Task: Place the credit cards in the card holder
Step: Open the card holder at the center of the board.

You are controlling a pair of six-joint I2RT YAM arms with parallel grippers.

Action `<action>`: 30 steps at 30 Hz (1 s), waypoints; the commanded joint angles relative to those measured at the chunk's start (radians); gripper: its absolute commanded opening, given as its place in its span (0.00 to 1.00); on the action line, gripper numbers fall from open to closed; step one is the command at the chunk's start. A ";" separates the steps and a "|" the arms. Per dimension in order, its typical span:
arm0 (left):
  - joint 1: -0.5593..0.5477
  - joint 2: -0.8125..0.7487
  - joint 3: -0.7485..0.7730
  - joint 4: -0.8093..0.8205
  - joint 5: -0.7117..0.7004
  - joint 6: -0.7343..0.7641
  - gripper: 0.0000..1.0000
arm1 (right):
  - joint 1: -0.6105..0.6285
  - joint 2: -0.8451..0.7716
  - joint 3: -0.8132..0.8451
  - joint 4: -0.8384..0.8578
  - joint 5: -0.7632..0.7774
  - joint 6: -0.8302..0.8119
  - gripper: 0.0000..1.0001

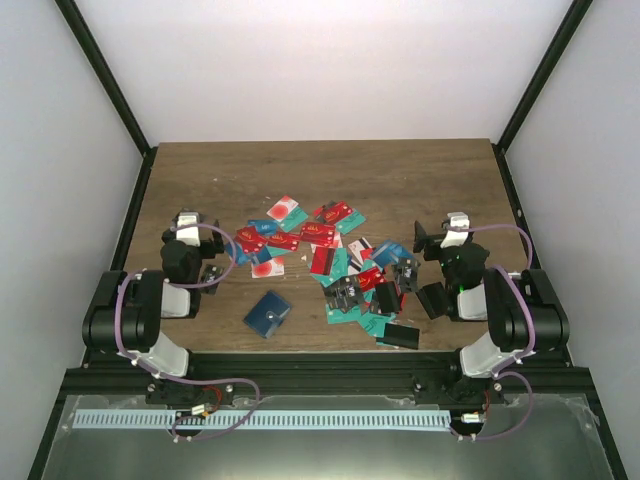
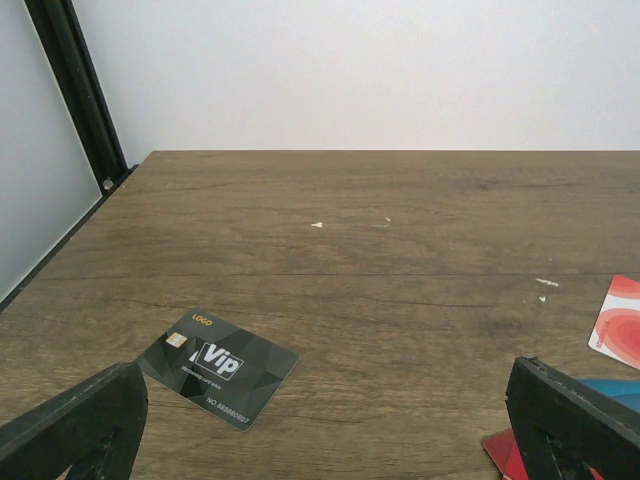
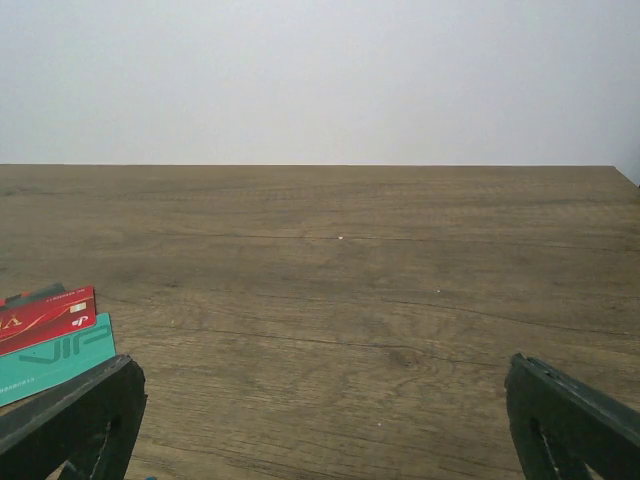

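Note:
Several credit cards point(image 1: 335, 262) in red, teal, blue, white-with-red and black lie scattered and overlapping across the middle of the wooden table. The dark navy card holder point(image 1: 267, 314) lies flat and closed near the front edge, left of the pile. My left gripper point(image 1: 190, 230) hovers above the table at the pile's left, open and holding nothing. In its wrist view a black "Vip" card point(image 2: 218, 365) lies ahead of the left gripper point(image 2: 325, 400). My right gripper point(image 1: 448, 234) sits open to the right of the pile. The right gripper point(image 3: 322, 400) has bare wood between its fingers, with red and teal cards point(image 3: 50, 340) at the left.
White walls close the table on three sides, with black frame posts point(image 1: 105, 70) at the back corners. A post point(image 2: 80, 95) stands at the far left in the left wrist view. A white-and-red card point(image 2: 622, 322) lies at that view's right edge.

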 commanded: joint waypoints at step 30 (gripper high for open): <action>-0.002 -0.326 0.631 -1.007 -0.110 -0.157 1.00 | 0.001 -0.182 0.581 -0.842 0.092 0.181 1.00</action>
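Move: The closed blue card holder lies about 17 cm back and 17 cm to the right of my left hand, about 11 cm below it. A red-and-white card lies roughly 12 cm farther out than the holder, in line with it. The black VIP card is some 8 cm ahead and 4 cm left of my left hand, and another black card about 9 cm back and 3 cm right. From my right hand the holder is about 42 cm left, 16 cm back and 12 cm below. I raise both empty, wide-open hands off their resting height, away from the holder and the table. My left hand starts first and climbs about 15 cm with a smaller reach forward, swinging slightly counter-clockwise; my right follows, going up some 9 cm and forward 6. Nothing is touched. ##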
